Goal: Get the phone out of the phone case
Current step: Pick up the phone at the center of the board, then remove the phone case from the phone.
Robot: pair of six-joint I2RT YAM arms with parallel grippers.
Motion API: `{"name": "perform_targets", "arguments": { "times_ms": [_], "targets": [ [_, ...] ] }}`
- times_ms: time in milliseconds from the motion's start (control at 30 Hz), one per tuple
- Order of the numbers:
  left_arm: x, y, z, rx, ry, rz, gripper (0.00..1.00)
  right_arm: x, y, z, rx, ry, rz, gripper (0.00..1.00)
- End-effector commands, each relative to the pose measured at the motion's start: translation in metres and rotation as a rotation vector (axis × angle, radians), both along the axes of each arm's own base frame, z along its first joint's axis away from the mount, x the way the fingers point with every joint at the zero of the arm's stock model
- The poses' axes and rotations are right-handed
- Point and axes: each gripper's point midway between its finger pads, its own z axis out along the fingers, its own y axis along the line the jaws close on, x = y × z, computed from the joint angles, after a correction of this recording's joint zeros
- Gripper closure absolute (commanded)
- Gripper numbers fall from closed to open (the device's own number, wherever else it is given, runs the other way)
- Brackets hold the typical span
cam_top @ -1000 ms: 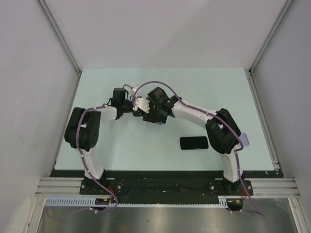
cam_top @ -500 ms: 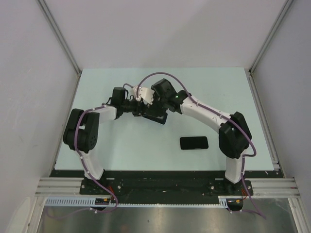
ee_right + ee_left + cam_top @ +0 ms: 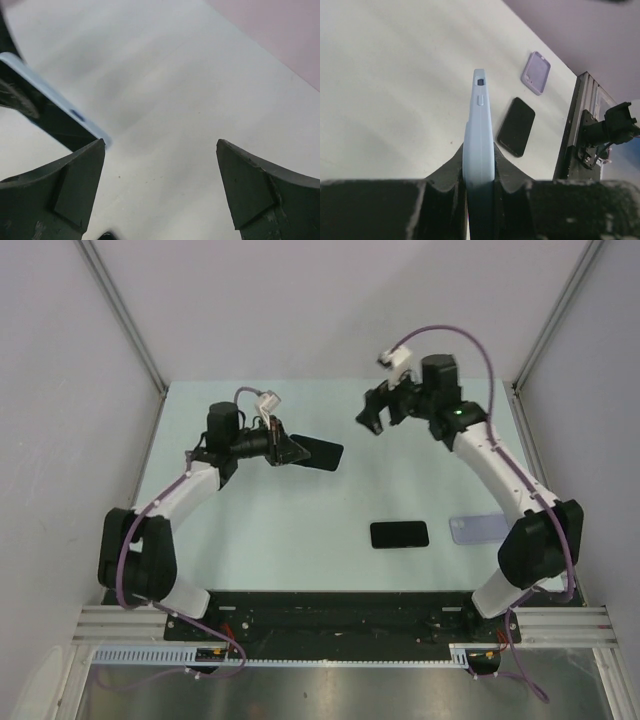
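The phone sits in a light blue phone case point(image 3: 479, 120), seen edge-on in the left wrist view. My left gripper point(image 3: 479, 152) is shut on it, one finger on each flat side. From above, the cased phone point(image 3: 316, 453) shows its dark face, held above the table at the back left by the left gripper point(image 3: 290, 450). My right gripper point(image 3: 372, 418) hangs open to the right of it, apart from it. In the right wrist view the right gripper point(image 3: 160, 145) has nothing between its fingers, and the cased phone's corner point(image 3: 85, 122) shows at the left.
A bare black phone point(image 3: 399, 534) lies flat on the pale table point(image 3: 250, 530) near the front middle, also seen as the black phone point(image 3: 516, 126). A lilac empty case point(image 3: 478, 529) lies to its right, shown as the lilac case point(image 3: 536, 73). White walls enclose the table.
The right gripper has opened, let go near the cased phone and swung away to the back right. The left arm has lifted the cased phone higher. The lilac case is now uncovered.
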Motion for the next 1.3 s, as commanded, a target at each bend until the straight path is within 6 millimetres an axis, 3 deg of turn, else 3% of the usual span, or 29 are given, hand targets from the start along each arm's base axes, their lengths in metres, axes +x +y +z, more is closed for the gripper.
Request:
{"name": "perform_targets", "arguments": {
  "times_ms": [0,33,67,133,200,333,433,567,800,1000,1267],
  "targets": [
    [-0.020,-0.003,0.082,-0.043,-0.341,-0.090,1.00,-0.025,-0.024,0.059,0.389,0.109,0.146,0.05],
    [-0.025,-0.001,0.092,-0.043,-0.382,-0.089,1.00,-0.026,-0.027,0.067,0.413,0.071,0.176,0.08],
    [-0.024,0.000,0.096,-0.040,-0.403,-0.080,1.00,-0.033,-0.037,0.063,0.430,0.086,0.189,0.10],
    [-0.027,-0.001,0.107,-0.063,-0.428,-0.092,1.00,-0.039,-0.040,0.073,0.482,0.064,0.227,0.14],
    [-0.031,-0.006,0.116,-0.103,-0.401,-0.121,1.00,-0.051,-0.045,0.071,0.526,0.092,0.268,0.17],
    [-0.035,-0.015,0.139,-0.193,-0.430,-0.133,1.00,-0.075,-0.043,0.098,0.653,0.104,0.355,0.19],
    [-0.040,-0.017,0.153,-0.260,-0.452,-0.120,1.00,-0.095,-0.035,0.096,0.654,0.067,0.433,0.18],
    [-0.052,-0.017,0.166,-0.386,-0.384,-0.100,1.00,-0.105,-0.025,0.080,0.634,0.038,0.457,0.14],
    [-0.067,-0.018,0.156,-0.475,-0.371,-0.054,1.00,-0.119,-0.003,0.070,0.683,0.060,0.548,0.20],
    [-0.090,-0.018,0.166,-0.586,-0.405,-0.103,1.00,-0.114,0.010,0.050,0.659,0.075,0.540,0.21],
    [-0.091,-0.026,0.152,-0.585,-0.372,-0.107,1.00,-0.125,0.022,0.042,0.654,0.109,0.609,0.28]
  ]
}}
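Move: The cased phone is already in the left hand, its middle about 5 cm right and 2 cm ahead of that hand, 1 cm lower. From the open right hand, the phone's middle lies some 11 cm left, 5 cm back and 9 cm below. On the table some 22 cm below the right hand, a black phone sits about 18 cm back and 8 cm right, and an empty case about 17 cm back and 28 cm right. Still pinching the cased phone, the left hand lifts it about 13 cm while drawing back 8, its fingertips tipping up some 30 degrees to roughly level. The right hand first darts left, then swings back some 12 cm and right again, rising slightly; it turns counter-clockwise and its fingers level out, narrowing from wide open to about three-quarters around the phone's free end. ##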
